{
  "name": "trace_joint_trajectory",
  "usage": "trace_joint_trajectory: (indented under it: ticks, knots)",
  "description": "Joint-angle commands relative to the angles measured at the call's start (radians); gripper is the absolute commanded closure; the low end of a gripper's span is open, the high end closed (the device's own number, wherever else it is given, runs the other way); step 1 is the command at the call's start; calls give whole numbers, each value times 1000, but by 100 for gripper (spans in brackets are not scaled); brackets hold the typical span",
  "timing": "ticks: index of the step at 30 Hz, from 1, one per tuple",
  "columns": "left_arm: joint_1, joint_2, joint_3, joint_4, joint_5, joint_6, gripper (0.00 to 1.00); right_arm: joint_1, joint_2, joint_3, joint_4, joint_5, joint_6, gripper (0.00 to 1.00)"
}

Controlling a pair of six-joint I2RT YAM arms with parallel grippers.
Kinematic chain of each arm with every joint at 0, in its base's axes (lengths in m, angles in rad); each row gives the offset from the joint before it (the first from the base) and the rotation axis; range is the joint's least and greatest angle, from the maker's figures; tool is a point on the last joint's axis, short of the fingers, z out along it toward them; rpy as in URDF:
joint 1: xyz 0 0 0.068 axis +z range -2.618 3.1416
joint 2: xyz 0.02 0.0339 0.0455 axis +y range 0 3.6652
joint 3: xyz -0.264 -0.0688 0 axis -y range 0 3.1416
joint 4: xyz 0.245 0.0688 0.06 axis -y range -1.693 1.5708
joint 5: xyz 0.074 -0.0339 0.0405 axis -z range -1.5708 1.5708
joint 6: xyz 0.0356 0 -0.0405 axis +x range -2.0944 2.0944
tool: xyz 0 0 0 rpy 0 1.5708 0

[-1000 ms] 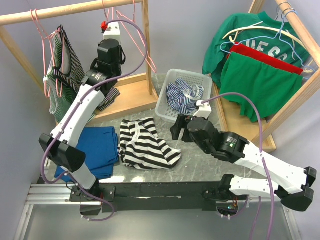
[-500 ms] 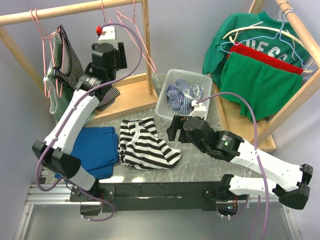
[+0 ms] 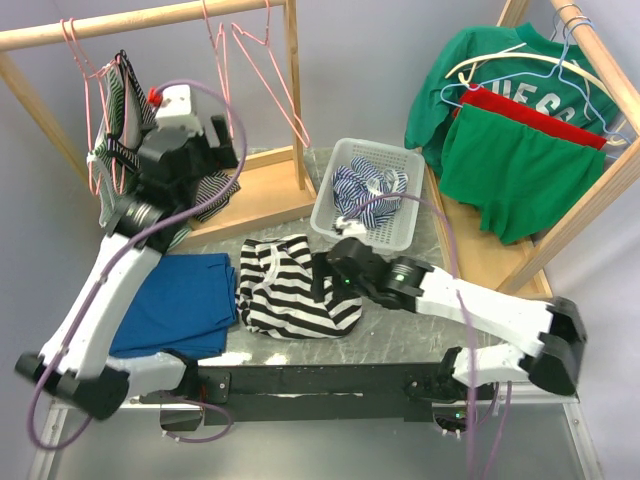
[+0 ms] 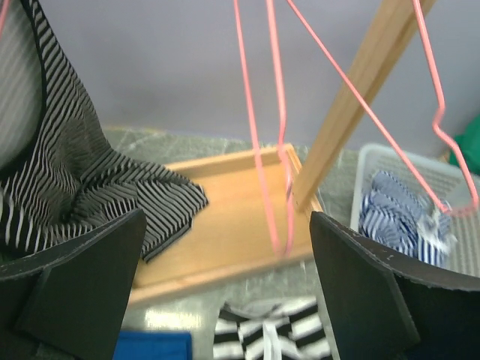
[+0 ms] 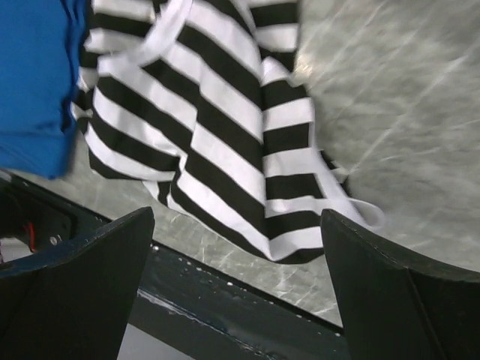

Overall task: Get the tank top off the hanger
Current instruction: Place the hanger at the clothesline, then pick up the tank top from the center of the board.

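A black-and-white wide-striped tank top (image 3: 290, 290) (image 5: 217, 127) lies crumpled on the table, off any hanger. My right gripper (image 3: 322, 280) (image 5: 236, 292) hovers open well above its right part, touching nothing. Two empty pink hangers (image 3: 265, 60) (image 4: 262, 135) hang from the wooden rail (image 3: 120, 25). At the rail's left end a pink hanger (image 3: 85, 80) carries a thin-striped tank top (image 3: 125, 110) (image 4: 67, 180) and a green-striped one (image 3: 115, 205). My left gripper (image 3: 218, 150) (image 4: 225, 277) is open and empty beside those hanging tops.
A folded blue garment (image 3: 185, 300) (image 5: 34, 82) lies left of the striped top. A white basket (image 3: 370, 190) (image 4: 420, 210) holds blue-striped cloth. The rack's wooden base (image 3: 255, 190) and post (image 4: 360, 90) stand behind. Green and red garments (image 3: 510, 150) hang on a right rack.
My left gripper opened and drew back a little at the same height, beside the hanging tops. My right arm slid left over the striped tank top, jaws spreading slightly wider.
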Motion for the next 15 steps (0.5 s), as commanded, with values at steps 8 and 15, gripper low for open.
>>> trace_joint_trajectory:
  ticks: [8,15]
  knots:
    - [1,-375,-291,-145,107,-203,4,55,228,30,139,-134,117,0]
    - [1,-478,-412,-201,171,-247,4,66,372,74,142,-39,195,0]
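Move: The black-and-white tank top lies spread on the table some 15 cm below the open right hand, its middle about 6 cm to the left and 3 cm ahead. From that hand the blue cloth is level in depth, some 32 cm left, and the basket about 26 cm ahead, 11 cm right. From the empty left hand the tank top is about 13 cm back, 15 cm right and 40 cm below; the emptied pink hanger hangs about 11 cm ahead, 4 cm right and slightly below. Down and left over the tank top goes the right hand, sinking about 8 cm while easing slightly back, its open fingers tipping some 10 degrees farther down. The left hand, already clear of the hanger, draws back about 11 cm and, mostly late on, sinks 6 cm, still wide open and rolling its left side down, leaving the clothesline and getting nearer the tank top. ##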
